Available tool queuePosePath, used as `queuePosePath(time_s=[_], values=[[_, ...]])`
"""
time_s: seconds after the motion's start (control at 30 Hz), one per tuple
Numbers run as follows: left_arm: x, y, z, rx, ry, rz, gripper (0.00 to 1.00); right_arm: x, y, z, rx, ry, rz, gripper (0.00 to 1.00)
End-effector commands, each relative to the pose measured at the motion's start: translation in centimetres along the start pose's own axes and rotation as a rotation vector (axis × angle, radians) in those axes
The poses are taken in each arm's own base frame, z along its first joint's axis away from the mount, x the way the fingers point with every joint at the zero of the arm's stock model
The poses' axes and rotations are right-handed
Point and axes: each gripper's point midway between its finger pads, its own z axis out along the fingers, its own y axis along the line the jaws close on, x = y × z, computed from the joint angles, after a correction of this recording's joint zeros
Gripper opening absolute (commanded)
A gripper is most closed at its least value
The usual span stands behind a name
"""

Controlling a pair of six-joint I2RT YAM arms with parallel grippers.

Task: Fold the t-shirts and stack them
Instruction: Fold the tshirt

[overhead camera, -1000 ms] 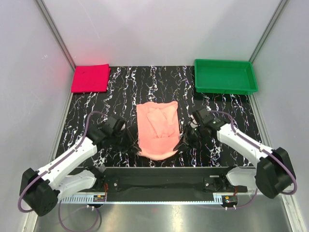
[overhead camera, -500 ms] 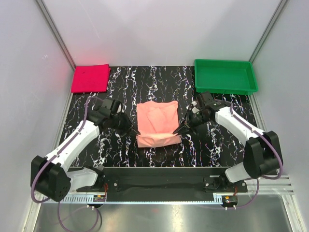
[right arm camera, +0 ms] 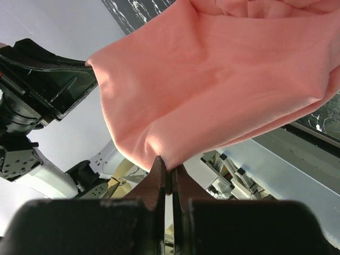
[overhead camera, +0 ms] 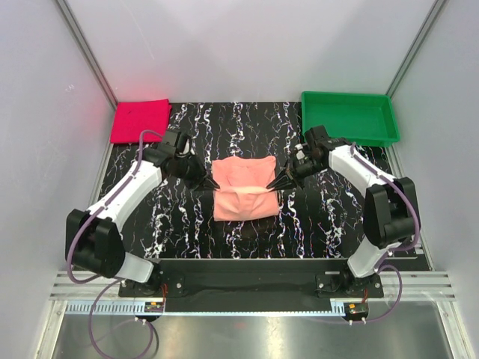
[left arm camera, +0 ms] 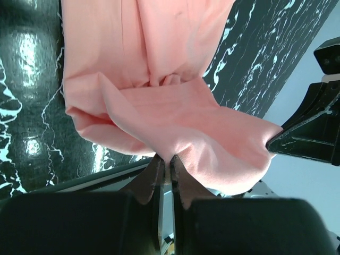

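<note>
A salmon-pink t-shirt [overhead camera: 243, 187] lies on the black marbled table at the middle, with its near part lifted and carried over its far part. My left gripper [overhead camera: 212, 185] is shut on the shirt's left corner [left arm camera: 169, 154]. My right gripper [overhead camera: 271, 187] is shut on the shirt's right corner [right arm camera: 166, 159]. Both hold the raised edge above the shirt's middle. A folded red t-shirt [overhead camera: 140, 120] lies at the far left corner of the table.
A green tray [overhead camera: 349, 118] stands at the far right. White walls with metal posts close in the table on three sides. The black rail with the arm bases runs along the near edge.
Both grippers have moved away from me with the shirt's near edge, from near the front of the table to over the shirt's middle. The shirt now lies doubled and shorter.
</note>
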Motion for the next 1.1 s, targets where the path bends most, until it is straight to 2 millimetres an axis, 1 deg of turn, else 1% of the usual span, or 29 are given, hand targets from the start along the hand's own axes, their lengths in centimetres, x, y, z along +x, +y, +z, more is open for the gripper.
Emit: queuePosePath(time_s=[0.0,0.1,0.13,0.17,0.2,0.3,0.33,0.4,0.43,0.47,0.5,0.53,0.57,0.63,0.67,0.7,0.73,0.77,0.8,0.83,0.87,0.9,0.93,0.97,1.0,1.03,1.07], values=[[-2.3,-2.9,-0.8,0.092,-0.030,0.044,0.00,-0.8,2.3,-0.7,-0.059,0.023,-0.027,0.00],[-3.3,-3.0,0.0,0.089,-0.024,0.034,0.00,-2.0,3.1,-0.8,-0.084,0.014,-0.020,0.00],[-3.8,-3.1,0.0,0.093,-0.030,0.031,0.00,-2.7,2.8,-0.5,-0.083,0.019,-0.003,0.00],[-4.2,-3.2,0.2,0.098,-0.033,0.033,0.00,-3.2,3.2,-0.5,-0.092,0.017,-0.007,0.00],[-4.4,-2.9,0.8,0.093,-0.019,0.023,0.00,-3.7,3.1,-0.5,-0.092,0.012,0.000,0.00],[-5.7,-2.8,1.2,0.101,-0.023,0.009,0.00,-5.4,2.8,0.2,-0.094,0.012,0.024,0.00],[-6.1,-2.4,1.9,0.090,-0.014,-0.001,0.00,-5.8,2.9,0.2,-0.099,0.007,0.028,0.00],[-6.8,-2.5,2.2,0.101,-0.015,-0.003,0.00,-6.9,3.2,0.2,-0.111,-0.006,0.022,0.00],[-7.4,-2.0,2.7,0.092,-0.013,-0.016,0.00,-7.6,2.8,0.5,-0.107,-0.003,0.039,0.00],[-7.9,-2.4,2.7,0.104,-0.019,-0.012,0.00,-8.2,3.3,0.4,-0.117,-0.010,0.023,0.00],[-8.3,-2.4,2.9,0.106,-0.020,-0.014,0.00,-8.6,3.2,0.6,-0.118,-0.005,0.027,0.00],[-8.8,-2.3,3.0,0.106,-0.022,-0.020,0.00,-9.4,2.8,1.0,-0.115,0.001,0.041,0.00],[-9.5,-2.4,3.3,0.108,-0.025,-0.020,0.00,-10.1,3.3,0.8,-0.123,-0.013,0.028,0.00],[-10.4,-2.4,3.6,0.114,-0.036,-0.022,0.00,-11.4,2.9,1.4,-0.122,-0.014,0.037,0.02],[-10.9,-2.0,4.3,0.104,-0.029,-0.033,0.00,-12.1,3.5,1.2,-0.130,-0.028,0.025,0.03],[-11.7,-2.3,4.3,0.115,-0.041,-0.025,0.00,-12.6,3.7,1.1,-0.138,-0.034,0.022,0.04],[-12.1,-2.1,4.7,0.113,-0.043,-0.028,0.00,-13.6,3.4,1.6,-0.141,-0.039,0.023,0.08],[-12.7,-1.9,5.1,0.109,-0.052,-0.021,0.00,-14.4,4.0,1.6,-0.147,-0.054,0.008,0.08],[-13.5,-1.2,5.8,0.092,-0.058,-0.030,0.00,-15.7,3.4,2.1,-0.152,-0.053,0.020,0.09],[-14.0,-1.0,6.3,0.089,-0.064,-0.028,0.00,-16.7,3.4,2.3,-0.159,-0.064,0.008,0.10],[-14.8,-1.0,6.7,0.095,-0.080,-0.011,0.02,-17.9,3.9,2.2,-0.169,-0.093,-0.029,0.14],[-15.3,-0.3,7.9,0.088,-0.069,-0.019,0.03,-18.6,4.1,2.3,-0.184,-0.095,-0.050,0.15],[-16.2,-0.9,7.8,0.112,-0.080,-0.005,0.05,-19.6,4.5,2.5,-0.201,-0.094,-0.071,0.16],[-16.8,-1.3,8.0,0.124,-0.089,0.011,0.17,-20.2,4.3,2.6,-0.183,-0.106,-0.092,0.20],[-17.5,-1.2,8.4,0.113,-0.101,0.022,0.25,-21.0,3.8,3.0,-0.171,-0.108,-0.091,0.23],[-18.8,-2.2,7.9,0.118,-0.138,0.055,0.35,-21.3,4.7,2.6,-0.179,-0.119,-0.125,0.29],[-18.9,-2.1,7.8,0.099,-0.136,0.072,0.43,-21.8,4.5,2.5,-0.157,-0.144,-0.147,0.39]])
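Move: Both hands already hold the t-shirt's hem aloft. The shirt's far left corner lies about 17 cm ahead of the left hand, 2 cm to its left and 13 cm below; the far right corner is about 18 cm ahead of the right hand, 2 cm to its right and 13 cm below. The shirt's near fold is roughly 5 cm back from the left hand and 8 cm to its right. The green bin stands some 35 cm ahead and 25 cm right of the right hand. Both hands carry the hem forward 16–19 cm, sinking 8 cm towards the far corners, fingers opening late. ##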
